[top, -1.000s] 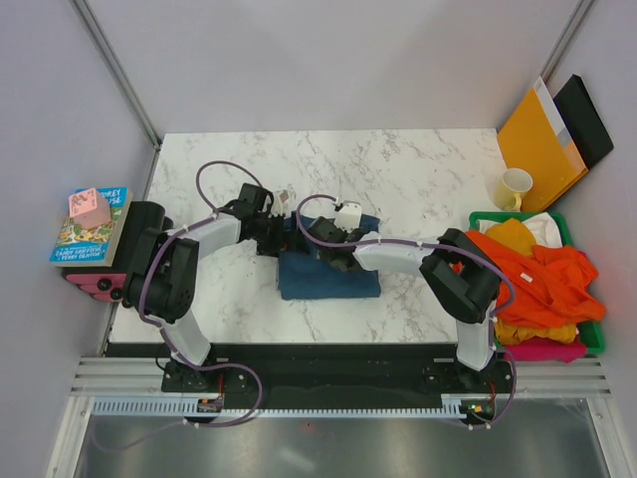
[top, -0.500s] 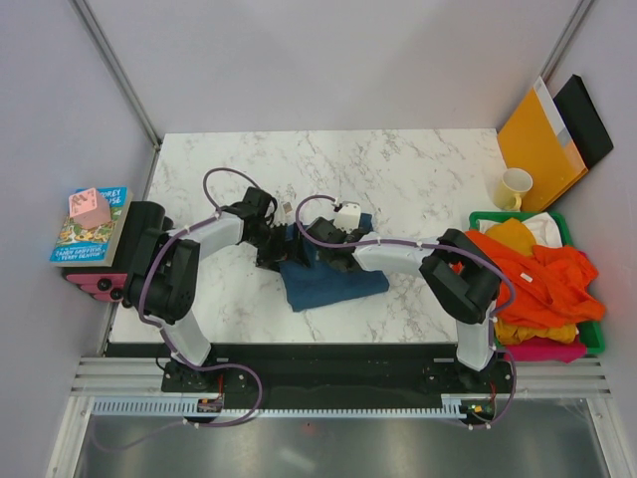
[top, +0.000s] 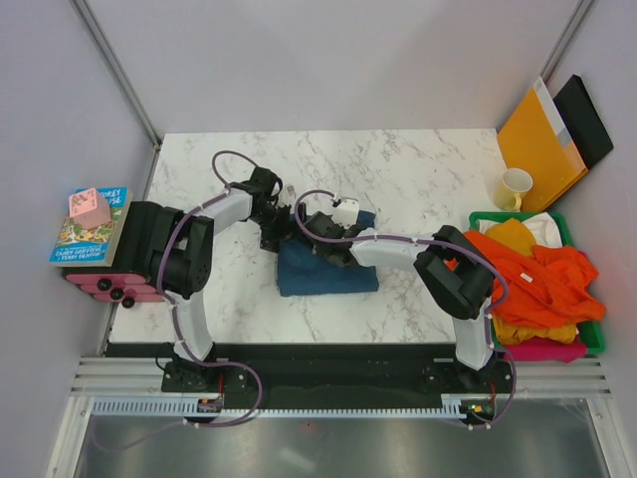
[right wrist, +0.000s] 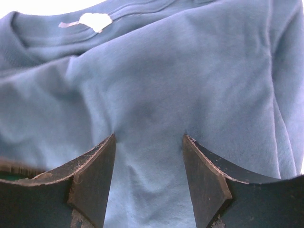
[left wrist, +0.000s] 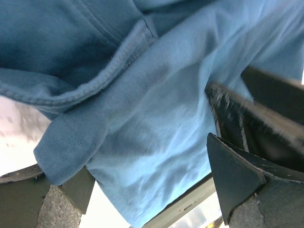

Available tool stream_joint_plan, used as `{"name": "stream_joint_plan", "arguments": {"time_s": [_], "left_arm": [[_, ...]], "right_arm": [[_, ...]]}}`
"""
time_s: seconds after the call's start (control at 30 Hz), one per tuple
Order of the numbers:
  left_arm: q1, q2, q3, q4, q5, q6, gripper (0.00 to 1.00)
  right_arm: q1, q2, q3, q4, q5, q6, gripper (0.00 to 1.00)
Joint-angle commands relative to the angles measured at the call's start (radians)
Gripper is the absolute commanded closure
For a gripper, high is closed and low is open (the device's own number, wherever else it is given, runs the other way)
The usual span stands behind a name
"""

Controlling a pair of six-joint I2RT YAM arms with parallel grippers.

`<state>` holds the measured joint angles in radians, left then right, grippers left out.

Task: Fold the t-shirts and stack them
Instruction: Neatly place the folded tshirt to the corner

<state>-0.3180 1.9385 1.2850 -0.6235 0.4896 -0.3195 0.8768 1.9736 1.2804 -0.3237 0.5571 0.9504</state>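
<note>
A dark teal-blue t-shirt lies folded into a rectangle at the middle of the marble table. My left gripper is at its upper-left corner, jaws wide open, with a loose edge of the blue cloth lying between the fingers. My right gripper reaches in from the right beside it. Its fingertips are apart and press down onto the blue shirt, with the collar and white label just beyond. Orange, yellow and pink t-shirts are heaped in a green basket.
A yellow mug stands behind the basket. An orange envelope and a black folder lean on the right wall. Books with a pink box sit off the table's left edge. Both arms cross over the table's middle.
Half a second ago the shirt's lower edge had swung out to the right and sat askew; now it lies square again. My left arm has shifted slightly toward the back.
</note>
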Motion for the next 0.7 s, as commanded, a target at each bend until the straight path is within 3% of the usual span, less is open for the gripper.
{"name": "stream_joint_plan", "arguments": {"time_s": [0.0,0.17,0.47,0.67], "left_arm": [[0.0,0.111,0.071,0.044,-0.095,0.033,0.01],[0.002,0.099,0.145,0.021,-0.109,0.048,0.0],[0.019,-0.166,0.03,-0.01,-0.126,0.046,0.0],[0.016,-0.155,-0.041,-0.025,-0.085,0.036,0.0]], "right_arm": [[0.004,0.024,-0.006,0.015,-0.085,0.031,0.34],[0.007,-0.004,0.002,0.017,-0.076,0.001,0.34],[0.017,-0.048,0.071,0.017,-0.043,-0.041,0.34],[0.031,-0.055,0.063,0.023,-0.033,-0.029,0.34]]}}
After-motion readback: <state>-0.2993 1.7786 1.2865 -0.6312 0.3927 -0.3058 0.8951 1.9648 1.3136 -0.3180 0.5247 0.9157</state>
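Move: Left of the folded t-shirt's far half, the open left hand is low at its side edge; the shirt's middle lies about 9 cm to this hand's right, 5 cm back and a couple of centimetres below. The shirt's collar is some 4 cm ahead of that same hand and 7 cm to its right. From the right hand, low over the cloth, the shirt's middle is roughly 4 cm back and 1 cm left, the collar 5 cm ahead and 3 cm left. Nudging the t-shirt's left side forward, the wide-open left hand travels about 3.5 cm away from the base, then rises some 5 cm, drifting back and left as it comes clear and the wrist tilts up 10 degrees. The right hand first holds still low over the cloth, then slides 2 cm left and lifts slightly, its finger gap unchanged. ##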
